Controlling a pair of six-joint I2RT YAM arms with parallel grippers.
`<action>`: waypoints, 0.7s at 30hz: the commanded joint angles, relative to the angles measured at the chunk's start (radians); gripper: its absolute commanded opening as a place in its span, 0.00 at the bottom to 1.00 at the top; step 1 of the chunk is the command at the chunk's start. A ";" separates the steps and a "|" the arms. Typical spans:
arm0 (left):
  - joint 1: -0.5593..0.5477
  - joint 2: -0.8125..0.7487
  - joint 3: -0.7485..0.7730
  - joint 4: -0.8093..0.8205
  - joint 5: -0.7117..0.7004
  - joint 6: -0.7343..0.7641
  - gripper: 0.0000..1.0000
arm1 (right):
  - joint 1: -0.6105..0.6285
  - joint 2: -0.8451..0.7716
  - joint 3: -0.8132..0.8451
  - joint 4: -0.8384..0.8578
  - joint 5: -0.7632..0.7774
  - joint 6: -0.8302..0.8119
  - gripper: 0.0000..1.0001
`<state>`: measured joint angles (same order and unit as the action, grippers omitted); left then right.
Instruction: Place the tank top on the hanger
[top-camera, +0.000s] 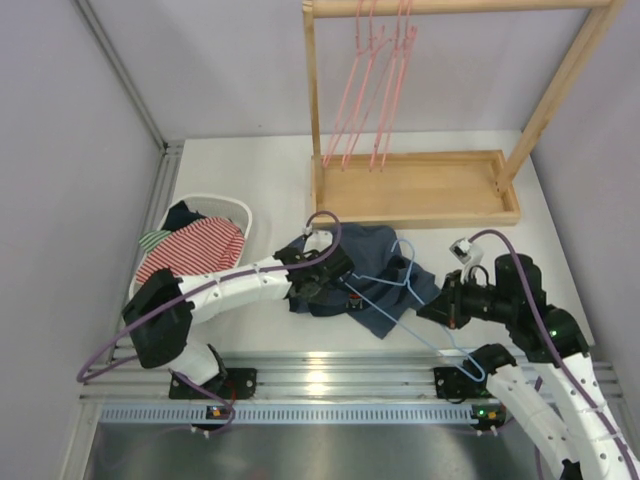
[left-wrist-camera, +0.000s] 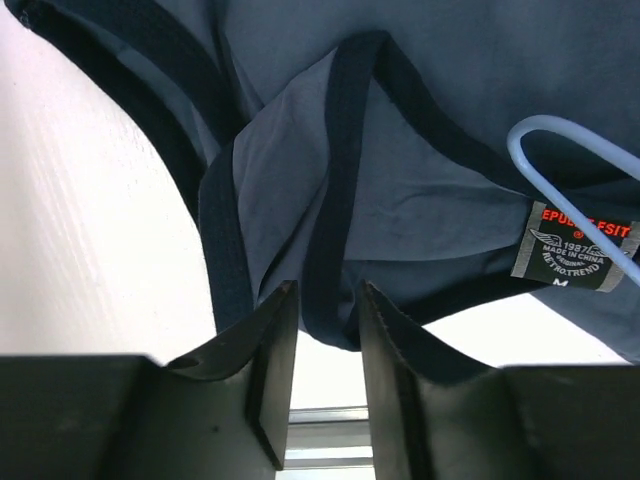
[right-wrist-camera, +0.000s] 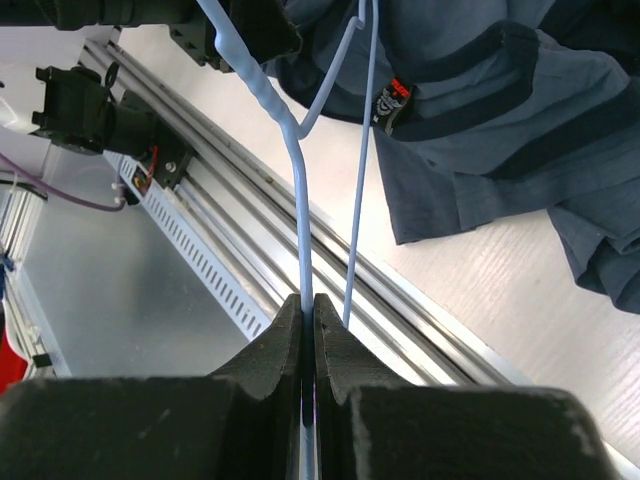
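Note:
The dark navy tank top (top-camera: 372, 262) lies crumpled on the white table in the middle. The light-blue wire hanger (top-camera: 400, 282) lies across it, with its hook (top-camera: 470, 366) toward the wooden rack. My right gripper (top-camera: 432, 306) is shut on the hanger's wire; in the right wrist view its jaws (right-wrist-camera: 308, 300) pinch the wire (right-wrist-camera: 298, 190), and the shirt (right-wrist-camera: 480, 110) lies beyond. My left gripper (top-camera: 318, 276) is at the shirt's left edge. In the left wrist view its narrow jaws (left-wrist-camera: 328, 290) are closing on a dark trim strap (left-wrist-camera: 335, 200). A hanger end (left-wrist-camera: 570, 135) and the neck label (left-wrist-camera: 575, 245) show at the right.
A white basket (top-camera: 236, 204) holding a red-and-white striped garment (top-camera: 195, 250) stands at the left. A wooden rack with a tray base (top-camera: 420, 190) stands at the back, with pink hangers (top-camera: 375, 90) on its bar. An aluminium rail (top-camera: 330, 365) runs along the near edge.

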<state>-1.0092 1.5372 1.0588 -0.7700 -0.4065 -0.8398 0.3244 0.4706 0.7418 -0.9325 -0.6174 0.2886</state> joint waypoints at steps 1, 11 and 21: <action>-0.006 0.017 0.040 -0.023 -0.043 0.005 0.34 | 0.004 -0.020 -0.019 0.043 -0.050 0.000 0.00; -0.008 0.014 0.046 -0.020 -0.048 0.013 0.00 | 0.034 0.002 -0.035 0.063 -0.081 0.012 0.00; -0.008 -0.028 0.046 -0.018 0.000 0.041 0.00 | 0.323 0.057 -0.085 0.251 0.138 0.162 0.00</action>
<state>-1.0122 1.5581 1.0718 -0.7807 -0.4133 -0.8162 0.5388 0.5072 0.6533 -0.8326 -0.6018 0.3676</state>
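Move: The tank top's dark-bound strap edge lies right under the left fingertips, between them, about 1 cm down; the neck tag is some 8 cm to the left gripper's right and 1 cm ahead. The free left end of the blue hanger hangs about 5 cm right of that gripper, 6 cm above and 1 cm ahead. From the right gripper, which holds the hanger, the same edge lies roughly 22 cm left, 9 cm ahead and 14 cm lower. Hold the left gripper almost in place at the strap edge, easing down only about half a centimetre, and shut its half-open fingers fully to pinch the cloth. Keep the blue hanger gripped in the right fingers and bring it left, down and back, slow at first and then faster, about 4 cm in all, turning some 10 degrees counter-clockwise so its free end swings in towards the left fingertips. ##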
